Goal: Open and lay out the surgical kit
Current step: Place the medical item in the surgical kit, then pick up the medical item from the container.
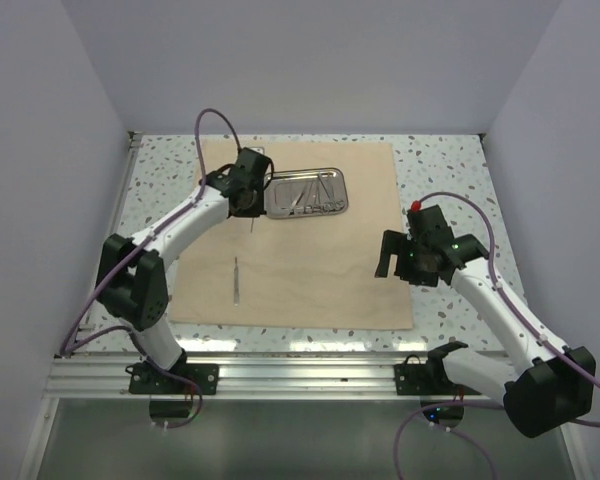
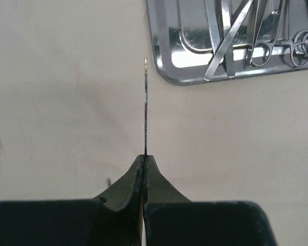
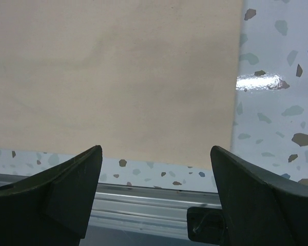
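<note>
The beige cloth wrap (image 1: 320,270) lies spread flat on the table. On its far part sits the shiny steel tray (image 1: 346,190), holding several silver tweezers and scissors (image 1: 305,192). One thin tool (image 1: 236,280) lies loose on the cloth toward the near left. My left gripper (image 1: 250,210) hovers just left of the tray, shut on a thin silver instrument (image 2: 145,107) seen edge-on, which sticks out past the left gripper (image 2: 145,156) toward the tray's corner (image 2: 164,69). My right gripper (image 1: 392,258) stands open and empty over the cloth's right edge.
The speckled tabletop (image 3: 277,118) shows past the cloth (image 3: 118,77) on the right and near sides. A metal rail (image 1: 300,375) runs along the near edge, with both arm bases bolted to it. Pale walls enclose the table on three sides.
</note>
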Action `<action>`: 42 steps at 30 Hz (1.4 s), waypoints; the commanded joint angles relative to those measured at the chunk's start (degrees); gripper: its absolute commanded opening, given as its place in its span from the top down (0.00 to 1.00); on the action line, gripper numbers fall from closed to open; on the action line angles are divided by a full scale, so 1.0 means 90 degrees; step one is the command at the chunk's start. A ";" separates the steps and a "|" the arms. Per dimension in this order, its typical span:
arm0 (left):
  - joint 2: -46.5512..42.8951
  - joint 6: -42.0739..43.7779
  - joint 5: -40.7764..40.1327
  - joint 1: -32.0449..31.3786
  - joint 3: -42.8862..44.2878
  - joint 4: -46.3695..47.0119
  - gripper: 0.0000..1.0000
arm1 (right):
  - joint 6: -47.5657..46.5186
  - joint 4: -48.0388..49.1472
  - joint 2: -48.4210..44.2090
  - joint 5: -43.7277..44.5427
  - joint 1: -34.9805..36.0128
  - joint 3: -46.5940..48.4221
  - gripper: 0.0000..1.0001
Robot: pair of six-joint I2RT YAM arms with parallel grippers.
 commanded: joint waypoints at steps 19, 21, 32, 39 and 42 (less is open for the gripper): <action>-0.2812 -0.1701 -0.0554 -0.0550 -0.4316 0.0213 1.00 | -0.0028 0.0580 -0.0270 -0.0685 -0.0014 -0.0435 0.10; -0.2735 -0.1721 -0.0554 -0.0569 -0.4462 0.0340 1.00 | -0.0028 0.0560 -0.0299 -0.0685 -0.0014 -0.0464 0.10; -0.2558 -0.1477 -0.0837 -0.0589 -0.4016 0.0204 0.59 | 0.0118 0.0423 -0.0728 -0.0617 -0.0014 -0.0620 0.10; -0.2160 -0.0901 -0.0974 -0.0589 -0.2775 0.0105 0.58 | 0.0216 0.0345 -0.0806 -0.0538 -0.0014 -0.0640 0.10; -0.1459 -0.0608 -0.1013 -0.0589 -0.2014 0.0203 0.58 | 0.0275 0.0335 -0.0885 -0.0480 -0.0024 -0.0659 0.10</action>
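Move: The left gripper still holds a slim instrument, lengthwise. Its place is the bare cloth about 17 cm back, 7 cm left and 10 cm below. Beside that place, some 2 cm to its right, lies the instrument already laid out, 17 cm back and 5 cm left of the gripper. The tray's middle is about 11 cm ahead and 12 cm right, also 10 cm below. From the right hand the bare spot lies roughly 38 cm left and about level fore-and-aft. Bring the left gripper back about 17 cm and 7 cm left, sinking roughly 10 cm as you go and tipping the fingers some 10 degrees steeper, to set the held instrument on the cloth alongside the first one. Open the fingers not quite halfway to let go, then lift clear up and forward about 7 cm each, easing right towards the tray. ##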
